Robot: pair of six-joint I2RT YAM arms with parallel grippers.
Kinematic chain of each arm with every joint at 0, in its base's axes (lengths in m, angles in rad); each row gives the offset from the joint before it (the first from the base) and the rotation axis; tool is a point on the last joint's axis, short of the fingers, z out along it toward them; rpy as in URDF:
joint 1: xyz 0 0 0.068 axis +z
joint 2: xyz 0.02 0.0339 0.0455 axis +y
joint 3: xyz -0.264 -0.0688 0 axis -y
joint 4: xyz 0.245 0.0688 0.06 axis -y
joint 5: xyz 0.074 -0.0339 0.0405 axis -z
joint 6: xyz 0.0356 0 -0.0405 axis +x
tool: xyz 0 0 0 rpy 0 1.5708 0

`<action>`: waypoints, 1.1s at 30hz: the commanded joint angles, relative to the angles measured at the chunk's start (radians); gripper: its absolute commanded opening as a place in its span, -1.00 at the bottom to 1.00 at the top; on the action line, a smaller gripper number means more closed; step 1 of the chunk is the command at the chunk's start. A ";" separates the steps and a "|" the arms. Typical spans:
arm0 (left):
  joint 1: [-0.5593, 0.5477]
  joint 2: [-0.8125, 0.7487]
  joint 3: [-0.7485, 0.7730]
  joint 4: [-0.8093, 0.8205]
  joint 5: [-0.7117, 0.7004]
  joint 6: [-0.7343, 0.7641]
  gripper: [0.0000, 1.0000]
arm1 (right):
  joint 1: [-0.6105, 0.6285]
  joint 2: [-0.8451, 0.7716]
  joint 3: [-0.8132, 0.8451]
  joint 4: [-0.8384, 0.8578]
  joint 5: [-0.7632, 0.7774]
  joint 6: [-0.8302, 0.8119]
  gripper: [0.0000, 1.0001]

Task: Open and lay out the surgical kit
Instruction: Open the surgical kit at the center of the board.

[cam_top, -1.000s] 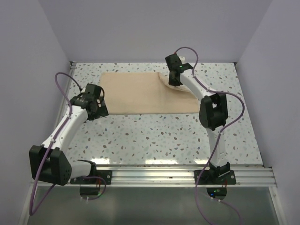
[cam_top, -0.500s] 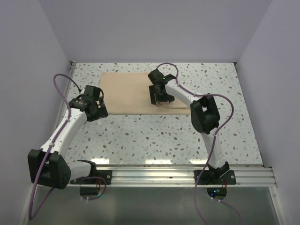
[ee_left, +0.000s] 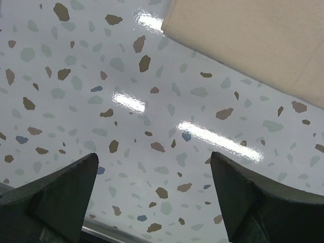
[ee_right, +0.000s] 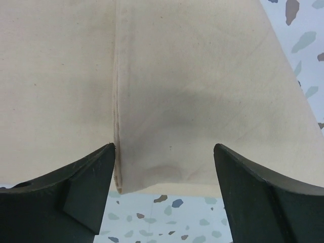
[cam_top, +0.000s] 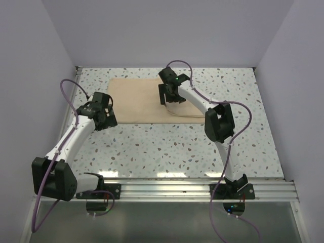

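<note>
The tan cloth wrap (cam_top: 134, 98) lies flat at the back of the table. Its right part is folded over, and the flap (ee_right: 197, 91) ends at a fold edge on the left in the right wrist view. My right gripper (cam_top: 168, 97) hovers over the flap, near the cloth's front edge, and is open and empty (ee_right: 163, 169). My left gripper (cam_top: 106, 119) is beside the cloth's front left corner. It is open and empty over bare table (ee_left: 154, 174), with the cloth corner (ee_left: 253, 40) ahead of it. The steel tray and the instruments are out of view.
The speckled table (cam_top: 167, 147) is walled at the back and on both sides. A metal rail (cam_top: 177, 190) runs along its near edge and carries the arm bases.
My right gripper moved left from the cloth's far right corner to over its middle. The cloth's right part now lies folded over. The left arm barely moved.
</note>
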 commanded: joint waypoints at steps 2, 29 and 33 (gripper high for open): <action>0.000 0.028 0.004 0.047 -0.024 0.032 0.93 | 0.001 0.036 0.057 -0.018 -0.039 -0.019 0.56; 0.000 0.054 -0.007 0.044 -0.057 0.029 0.93 | 0.010 0.069 0.229 -0.047 0.135 -0.133 -1.00; 0.000 0.064 0.021 0.019 -0.057 0.027 0.93 | -0.114 0.060 0.309 -0.036 0.281 -0.146 -1.00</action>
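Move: The near-left corner area of the folded-back flap on the surgical kit lies about 2 cm to the right hand's left, 1 cm back and 4 cm below its open fingers. The kit's flat left panel is centred some 16 cm left and 3 cm ahead of that hand, at the same depth. The fold on the kit's right side is roughly 16 cm to its right and level. From the left hand, the flap corner is about 27 cm right, 16 cm ahead and 8 cm down. The flap's loose edge, near its near-left corner, is pinched by the right hand, which sinks about 3.5 cm, drifting 2 cm left, and shuts its wide-open fingers. Keeping hold, it turns back upward and draws the cloth some 5 cm up, with about 4 cm forward and a little to the right, the fingertips swinging forward roughly 10 degrees. ##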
